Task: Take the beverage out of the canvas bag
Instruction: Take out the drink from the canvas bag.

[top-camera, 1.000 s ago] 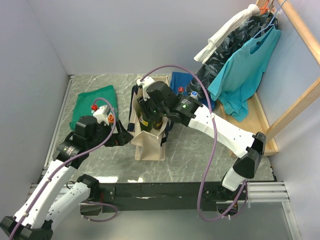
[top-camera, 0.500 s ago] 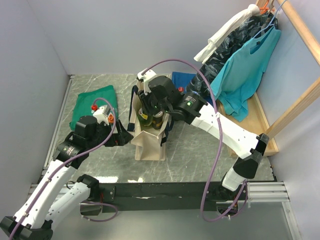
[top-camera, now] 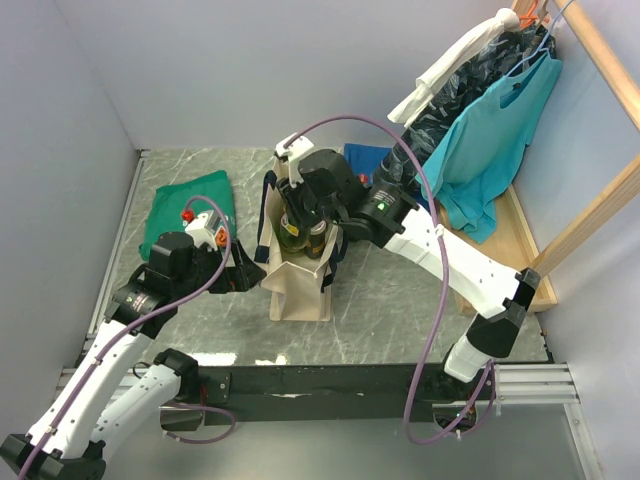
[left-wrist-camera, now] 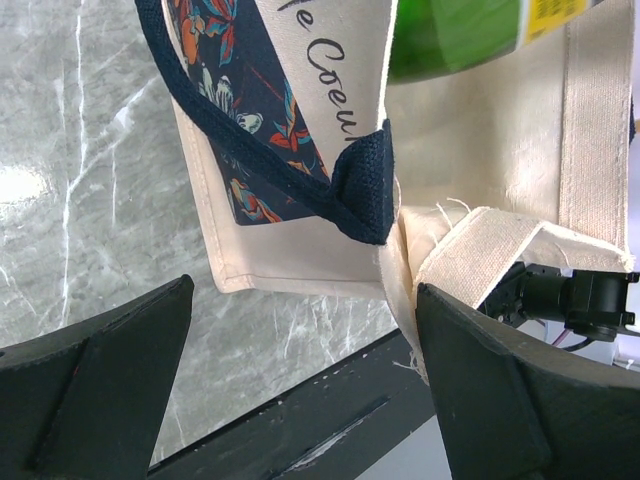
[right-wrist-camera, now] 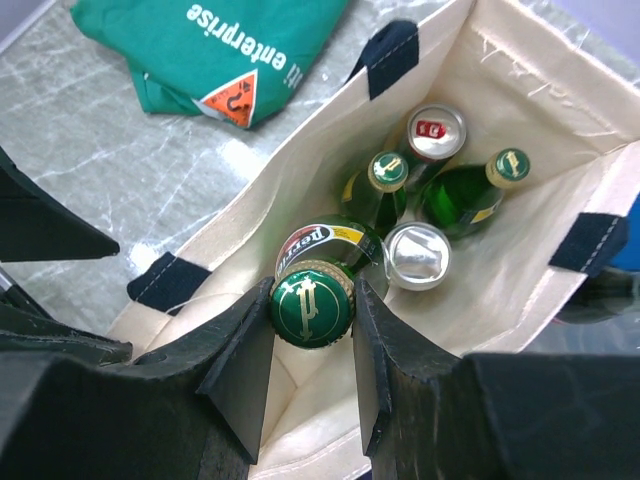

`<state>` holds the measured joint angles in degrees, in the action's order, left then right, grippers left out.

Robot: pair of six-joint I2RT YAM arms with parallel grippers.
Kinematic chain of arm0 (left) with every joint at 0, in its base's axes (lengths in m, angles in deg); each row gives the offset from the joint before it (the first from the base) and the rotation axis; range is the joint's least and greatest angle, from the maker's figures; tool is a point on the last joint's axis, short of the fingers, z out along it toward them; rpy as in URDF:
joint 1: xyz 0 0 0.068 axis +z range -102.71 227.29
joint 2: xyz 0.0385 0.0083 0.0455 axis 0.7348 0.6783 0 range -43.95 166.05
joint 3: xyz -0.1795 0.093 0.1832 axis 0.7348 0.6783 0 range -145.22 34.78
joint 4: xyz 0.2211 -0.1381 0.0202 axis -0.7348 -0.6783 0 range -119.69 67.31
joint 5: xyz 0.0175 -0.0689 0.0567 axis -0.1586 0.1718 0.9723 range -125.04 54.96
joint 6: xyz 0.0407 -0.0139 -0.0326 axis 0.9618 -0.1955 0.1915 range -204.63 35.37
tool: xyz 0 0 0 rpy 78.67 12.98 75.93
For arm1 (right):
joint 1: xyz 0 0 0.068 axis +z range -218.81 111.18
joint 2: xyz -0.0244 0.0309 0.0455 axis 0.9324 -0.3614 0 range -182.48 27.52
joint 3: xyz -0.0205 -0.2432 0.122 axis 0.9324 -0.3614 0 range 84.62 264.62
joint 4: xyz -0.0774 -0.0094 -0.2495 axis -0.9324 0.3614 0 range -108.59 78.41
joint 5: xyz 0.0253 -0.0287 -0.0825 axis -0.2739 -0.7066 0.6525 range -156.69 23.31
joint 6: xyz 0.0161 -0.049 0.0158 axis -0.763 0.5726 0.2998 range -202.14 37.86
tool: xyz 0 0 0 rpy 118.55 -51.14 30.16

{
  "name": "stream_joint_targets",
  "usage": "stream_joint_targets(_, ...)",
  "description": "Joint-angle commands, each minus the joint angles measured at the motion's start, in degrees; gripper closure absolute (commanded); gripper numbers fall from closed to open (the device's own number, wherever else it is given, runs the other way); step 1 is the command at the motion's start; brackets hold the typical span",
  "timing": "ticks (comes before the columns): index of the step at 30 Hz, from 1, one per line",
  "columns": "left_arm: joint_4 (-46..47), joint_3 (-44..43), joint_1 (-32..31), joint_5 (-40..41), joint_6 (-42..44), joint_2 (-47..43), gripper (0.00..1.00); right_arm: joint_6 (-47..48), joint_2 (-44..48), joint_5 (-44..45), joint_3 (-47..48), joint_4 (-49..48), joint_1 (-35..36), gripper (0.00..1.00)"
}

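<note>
The cream canvas bag [top-camera: 300, 288] with navy handles stands upright mid-table. My right gripper [right-wrist-camera: 312, 305] is above its mouth, shut on the capped neck of a green Desperados bottle [right-wrist-camera: 318, 262], the beverage, whose body still sits low between the bag walls [right-wrist-camera: 520, 120]. From above, the right gripper [top-camera: 297, 222] holds the bottle [top-camera: 292, 236] at the bag's top. Two more green bottles [right-wrist-camera: 385, 175] and two cans [right-wrist-camera: 436, 132] remain inside. My left gripper [left-wrist-camera: 300, 390] is open beside the bag's lower corner [left-wrist-camera: 300, 270]; its right finger [left-wrist-camera: 490, 390] touches the canvas seam.
A folded green T-shirt [top-camera: 185, 210] lies left of the bag. A folded blue cloth [top-camera: 365, 160] lies behind it. Hanging clothes [top-camera: 490, 120] on a wooden rack fill the right side. A black rail [top-camera: 320, 380] runs along the near edge.
My right gripper has risen and shifted slightly back, drawing the green bottle higher in the bag's mouth. The left arm has stayed where it was.
</note>
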<state>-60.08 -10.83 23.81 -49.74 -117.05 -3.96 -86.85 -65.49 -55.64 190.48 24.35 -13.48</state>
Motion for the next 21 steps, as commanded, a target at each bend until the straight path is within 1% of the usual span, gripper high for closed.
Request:
stream_joint_targets(1, 0.6, 0.0, 0.2, 0.5, -0.2, -0.3, 0.01, 1.6, 6.4, 2.7, 5.9, -8.3, 0.5, 1.0)
stream_joint_targets(19, 0.8, 0.0, 0.5, 0.3, -0.1, -0.3, 0.01, 4.2, 9.3, 7.2, 8.6, -8.4, 0.7, 1.0)
stream_joint_targets(21, 0.8, 0.0, 0.6, 0.3, -0.1, -0.3, 0.01, 5.9, 10.2, 7.9, 8.2, -8.8, 0.7, 1.0)
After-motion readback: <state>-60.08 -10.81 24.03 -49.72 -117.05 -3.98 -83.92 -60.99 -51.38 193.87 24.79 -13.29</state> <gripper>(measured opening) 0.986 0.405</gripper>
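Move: The green bottle is already held by its cap and hangs straight below the right fingers, its middle some 10 cm down, lower part still in the canvas bag. The place for it is by the cola bottle, about 8 cm ahead and 13 cm right of this hand, 21 cm lower, with the clear bottle 6 cm farther right. The bag's right rim stands roughly 8 cm right, level fore and aft. From the left hand the green bottle is about 9 cm ahead and 10 cm right. The green bottle goes on being drawn up out of the canvas bag by the right hand, about 6 cm higher at a steady pace, while it also drifts nearly 3 cm right, towards the side of the bag's right rim. The fingers keep their pinch on the cap, and the wrist tips up by under ten degrees. ##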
